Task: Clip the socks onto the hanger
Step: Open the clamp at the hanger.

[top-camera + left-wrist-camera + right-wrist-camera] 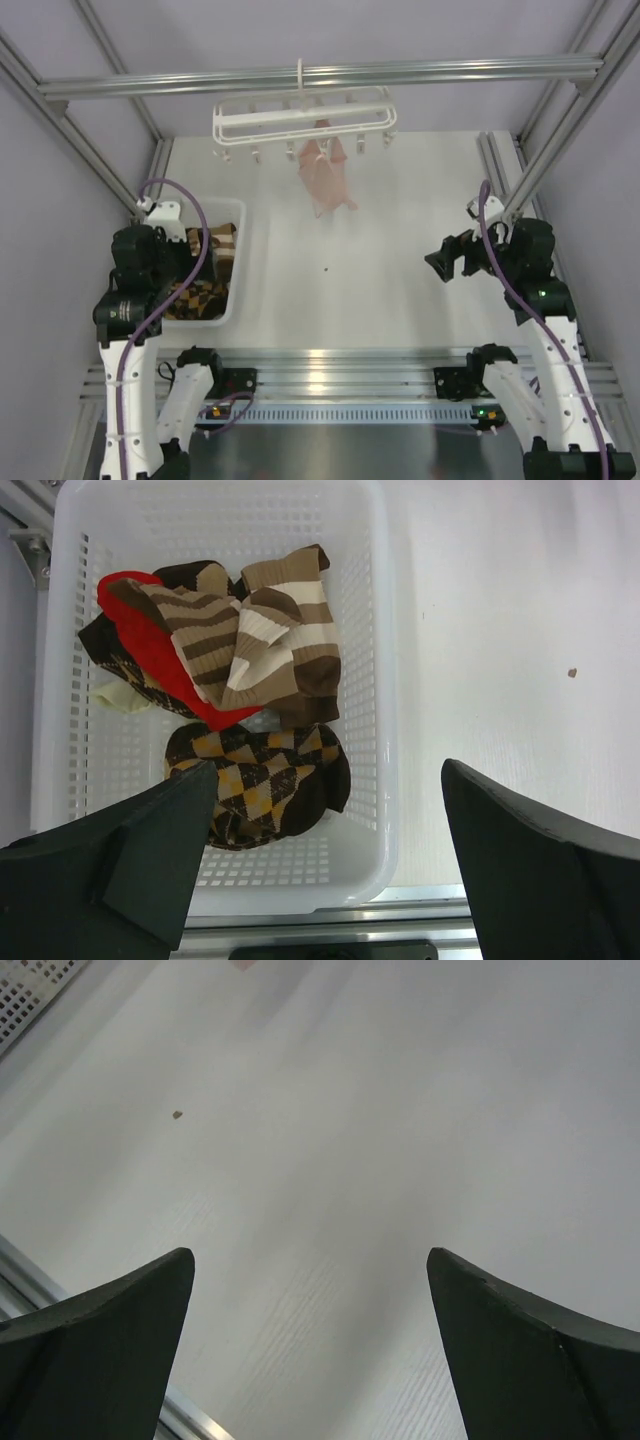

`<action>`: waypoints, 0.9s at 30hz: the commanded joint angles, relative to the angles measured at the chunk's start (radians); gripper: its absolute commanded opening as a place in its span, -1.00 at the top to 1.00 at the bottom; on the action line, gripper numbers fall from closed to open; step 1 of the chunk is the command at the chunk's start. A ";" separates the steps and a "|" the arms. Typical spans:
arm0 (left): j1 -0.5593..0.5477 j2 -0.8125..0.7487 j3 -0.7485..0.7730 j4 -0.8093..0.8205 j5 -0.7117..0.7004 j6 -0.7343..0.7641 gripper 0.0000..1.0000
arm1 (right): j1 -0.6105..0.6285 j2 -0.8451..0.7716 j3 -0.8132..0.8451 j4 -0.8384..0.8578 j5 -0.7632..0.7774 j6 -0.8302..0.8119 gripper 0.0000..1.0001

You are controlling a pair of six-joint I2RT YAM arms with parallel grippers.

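Observation:
The argyle socks [265,780], dark brown and orange-tan, lie bunched at the near end of a white mesh basket [385,780] on the left of the table [400,250]. My left gripper [328,765] hovers open above that end of the basket, holding nothing. One finger is over the socks and the other over the table beside the basket. The white hanger [300,115] hangs by its hook from the far crossbar, clips dangling. My right gripper [445,258] stands open and empty over bare table on the right [310,1252].
A pink sock [325,175] hangs from a middle clip of the hanger. The basket also holds brown-and-cream striped socks [270,640] and a red sock [150,650]. A small dark speck [326,268] lies mid-table. Aluminium frame posts stand at both sides.

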 commanded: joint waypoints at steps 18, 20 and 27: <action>-0.006 0.025 -0.123 0.640 1.007 0.232 -0.75 | 0.015 0.082 -0.020 0.458 -0.256 0.049 -0.99; -0.018 0.093 -0.090 0.640 1.033 0.241 -0.68 | 0.023 0.107 -0.008 0.497 -0.267 0.058 -0.99; -0.245 0.264 0.033 0.744 0.962 0.327 -0.52 | 0.084 0.252 0.062 0.553 -0.305 0.019 -0.99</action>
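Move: From my left hand, the hanger's middle clamp above the pink cloth lies about 17 cm ahead, 28 cm right and 7 cm up; the cloth hangs some 8 cm straight below that clamp. The hanger's leftmost front clamp is about 16 cm ahead, 8 cm right and 7 cm up; the sock basket's middle is 8 cm ahead, 4 cm left and 22 cm below. From my right hand the middle clamp is about 15 cm ahead, 25 cm left and 12 cm up. I sweep my empty left hand off to the right from above the sock basket, about 16 cm, rising some 7 cm and edging forward late, towards the hanger's middle. It swings some 60 degrees clockwise and tips up to near level while its fingers narrow by about a fifth. My right hand, wide open, rises, then comes left and forward about 5 cm towards the same clamps, turning a little counter-clockwise. ##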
